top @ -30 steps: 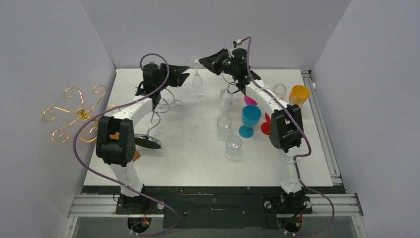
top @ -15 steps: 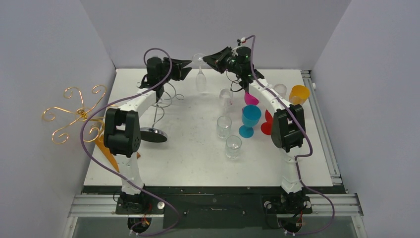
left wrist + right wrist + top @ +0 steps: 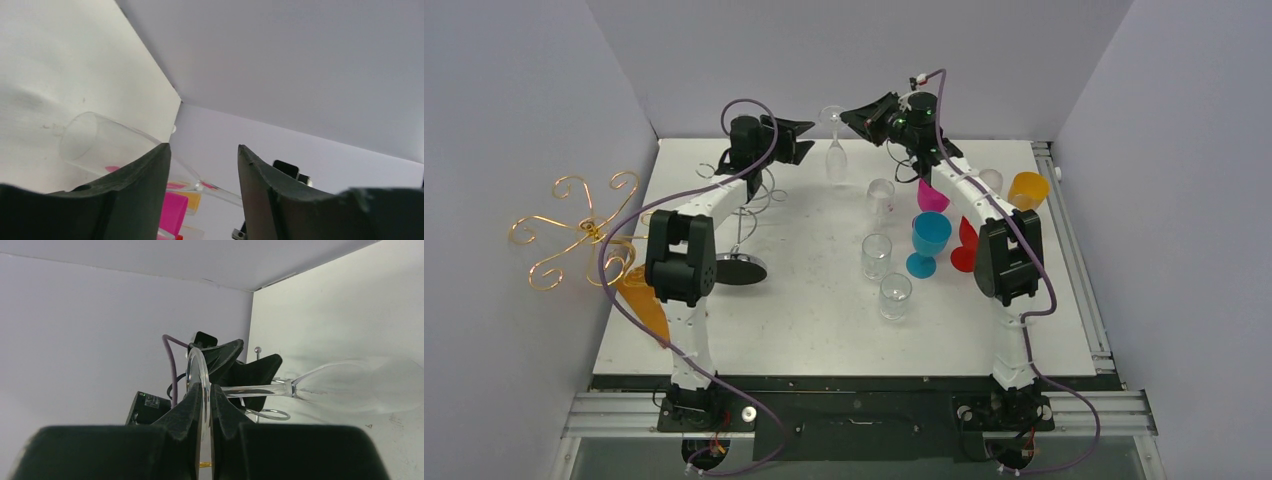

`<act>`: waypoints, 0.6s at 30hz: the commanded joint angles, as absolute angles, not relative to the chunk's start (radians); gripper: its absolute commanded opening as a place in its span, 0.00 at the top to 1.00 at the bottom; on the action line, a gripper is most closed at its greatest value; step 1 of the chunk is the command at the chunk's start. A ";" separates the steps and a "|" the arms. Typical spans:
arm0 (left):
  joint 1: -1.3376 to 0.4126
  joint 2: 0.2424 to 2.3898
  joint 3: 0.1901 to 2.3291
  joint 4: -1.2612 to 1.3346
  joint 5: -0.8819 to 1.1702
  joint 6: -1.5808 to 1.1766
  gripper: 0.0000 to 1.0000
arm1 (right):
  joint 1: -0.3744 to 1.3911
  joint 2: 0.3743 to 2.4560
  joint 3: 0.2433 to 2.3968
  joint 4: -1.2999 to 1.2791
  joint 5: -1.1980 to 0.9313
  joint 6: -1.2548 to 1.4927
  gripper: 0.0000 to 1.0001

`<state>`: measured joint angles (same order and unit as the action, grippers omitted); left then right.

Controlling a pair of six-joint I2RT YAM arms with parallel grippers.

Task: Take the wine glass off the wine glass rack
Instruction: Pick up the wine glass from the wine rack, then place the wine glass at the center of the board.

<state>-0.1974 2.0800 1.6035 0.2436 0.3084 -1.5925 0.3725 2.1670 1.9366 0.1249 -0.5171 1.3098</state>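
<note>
A clear wine glass [image 3: 834, 152] hangs upside down over the back of the table. My right gripper [image 3: 852, 117] is shut on its flat foot [image 3: 197, 374]; the stem [image 3: 255, 388] and bowl [image 3: 360, 385] hang down. The chrome wire wine glass rack [image 3: 742, 268] stands left of the glass, one ring [image 3: 267, 414] showing just under the stem. My left gripper [image 3: 808, 135] is open beside the glass and grips nothing. In the left wrist view the bowl [image 3: 97, 145] lies behind the left finger [image 3: 145, 185] and the stem crosses the gap.
Right of centre stand two clear tumblers [image 3: 876, 255], another clear wine glass [image 3: 880, 198], a blue goblet [image 3: 929, 243], pink [image 3: 931, 198], red [image 3: 962, 250] and orange cups [image 3: 1028, 190]. A gold wire rack [image 3: 574, 230] and an orange cone [image 3: 644, 300] sit at the left edge.
My left gripper has opened wider and swung right and back. The right gripper has carried the glass a little up and right. The rack's base has shifted right.
</note>
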 commanded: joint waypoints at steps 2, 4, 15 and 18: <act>-0.193 2.156 1.659 0.200 0.281 -1.549 0.46 | 0.361 2.069 1.943 0.180 -0.546 1.277 1.00; -0.196 2.169 1.666 0.202 0.281 -1.540 0.39 | 0.359 2.067 1.942 0.175 -0.550 1.270 1.00; -0.199 2.200 1.710 0.251 0.284 -1.472 0.17 | 0.353 2.056 1.939 0.161 -0.549 1.247 1.00; -0.198 2.205 1.718 0.283 0.287 -1.461 0.15 | 0.353 2.053 1.938 0.160 -0.550 1.247 1.00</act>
<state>-0.1982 2.1853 1.6691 0.2283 0.2916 -1.5021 0.3595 2.1513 1.9293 0.1055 -0.5335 1.2648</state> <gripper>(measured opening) 0.838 0.028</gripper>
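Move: The wine glass hangs bowl down beside the left hand, its middle about 6 cm to the right, 2 cm ahead and nearly level; the right fingers already pinch its foot, so its middle lies some 9 cm below the right hand, 2 cm to the left and 1 cm ahead. The silver rack leans roughly 12 cm back and 10 cm left of the left hand, 10 cm lower. From the right hand, a clear glass stands about 8 cm right, 3 cm back, and the pink goblet 20 cm right, 2 cm back, both some 20 cm lower. The wine glass stays pinched by its foot in the right fingers, which hold nearly still, easing under 1 cm to the right. Beside it the left hand drops about 4 cm from stem height towards the bowl, mostly early on, and edges 2 cm forward, its fingers spreading from half to almost wide open. ##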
